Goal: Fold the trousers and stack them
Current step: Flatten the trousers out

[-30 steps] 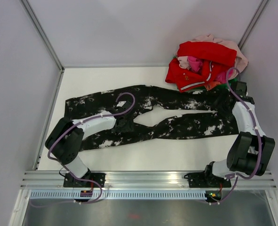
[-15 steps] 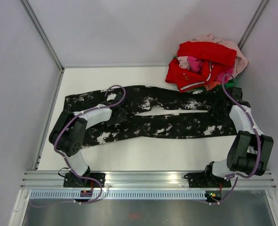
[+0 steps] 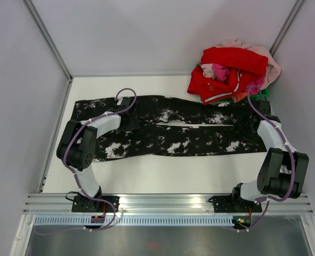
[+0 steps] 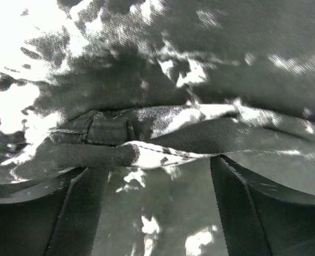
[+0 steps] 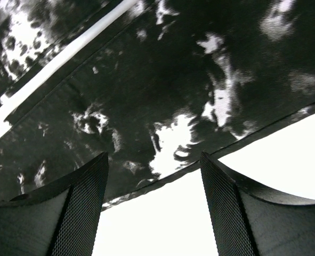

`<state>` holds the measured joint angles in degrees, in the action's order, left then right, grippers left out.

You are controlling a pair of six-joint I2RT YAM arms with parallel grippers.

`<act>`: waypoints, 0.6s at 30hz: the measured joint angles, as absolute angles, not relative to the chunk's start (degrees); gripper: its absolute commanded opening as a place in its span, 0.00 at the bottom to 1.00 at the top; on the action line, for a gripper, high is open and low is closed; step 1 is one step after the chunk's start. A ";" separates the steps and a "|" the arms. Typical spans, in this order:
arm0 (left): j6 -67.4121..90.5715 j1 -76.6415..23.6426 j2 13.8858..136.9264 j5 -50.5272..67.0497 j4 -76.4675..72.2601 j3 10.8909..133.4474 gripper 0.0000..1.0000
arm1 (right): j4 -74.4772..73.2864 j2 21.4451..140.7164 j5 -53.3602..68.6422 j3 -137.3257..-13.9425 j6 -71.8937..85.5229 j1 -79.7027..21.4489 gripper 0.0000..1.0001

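Note:
The trousers [image 3: 189, 138], black with white blotches, lie flat across the table. Their two legs run side by side, with only a thin white slit between them. My left gripper [image 3: 129, 121] rests on the left part of the trousers. In the left wrist view this gripper [image 4: 154, 166] is open, with a raised fold of the fabric [image 4: 146, 152] lying across its fingertips. My right gripper [image 3: 259, 106] is low over the right end of the trousers. In the right wrist view it [image 5: 153, 157] stands open over the cloth's dark edge [image 5: 162, 170] and the bare table [image 5: 162, 218].
A pile of red and pink clothes [image 3: 232, 72] sits in the back right corner, touching the far end of the trousers. Grey walls close in the white table [image 3: 162, 170] on three sides. A metal rail [image 3: 168, 201] runs along the front.
My left gripper has moved away from me, toward the back. The near trouser leg has shifted with it, and the wide gap between the legs has closed to a slit.

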<state>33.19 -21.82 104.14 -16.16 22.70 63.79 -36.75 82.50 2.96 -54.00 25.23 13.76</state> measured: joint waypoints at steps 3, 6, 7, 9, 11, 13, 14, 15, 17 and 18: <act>32.03 -21.10 100.25 -11.99 22.59 61.82 0.89 | -36.40 82.50 3.29 -53.71 25.26 12.82 0.76; 32.08 -21.15 88.84 -8.40 24.43 57.32 0.98 | -36.29 82.48 3.84 -53.63 25.30 11.38 0.76; 32.49 -21.41 82.83 -7.60 25.19 55.79 1.00 | -36.23 82.46 3.90 -53.63 25.32 10.87 0.76; 33.98 -22.02 69.56 -7.73 26.94 53.45 1.00 | -35.99 82.41 4.12 -53.63 25.50 9.28 0.76; 37.01 -22.37 59.35 -10.13 28.49 53.04 1.00 | -35.83 82.15 4.29 -53.63 25.74 7.68 0.76; 41.12 -22.20 51.59 -14.98 31.20 52.51 0.99 | -35.55 81.60 4.67 -53.65 26.00 6.26 0.76; 44.14 -21.78 49.15 -17.43 33.10 51.99 0.98 | -35.40 81.41 4.84 -53.65 26.15 5.78 0.76; 47.03 -21.17 47.86 -19.40 35.14 51.05 0.98 | -35.18 81.19 5.15 -53.67 26.30 5.34 0.76; 52.31 -19.73 47.92 -21.78 39.22 47.99 0.98 | -34.68 81.01 5.58 -53.67 26.46 4.78 0.76; 54.76 -18.44 48.82 -22.37 41.06 45.93 0.96 | -34.46 81.01 5.80 -53.67 26.59 4.62 0.76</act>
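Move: The left fingers are down on the trousers where the near leg joins the body; the near-left corner of the trousers lies about 17 cm back and 15 cm left of them, the far-left corner 15 cm ahead and 26 cm left, and the slit between the legs starts 8 cm right and 2 cm ahead. The right hand is above the near leg, whose middle there is about 2 cm ahead, level sideways and 6 cm below. The left hand comes free of the cloth and lifts fast, some 20 cm, while drawing back about 12 cm, its fingers opening wide and swinging up and forward; near the top it swerves some 7 cm left towards the near-left corner, turns counter-clockwise and starts to sink again by about 5 cm. Meanwhile the right hand glides about 5.5 cm left above the near leg, rising barely and turning some 10 degrees counter-clockwise, its opening unchanged. ##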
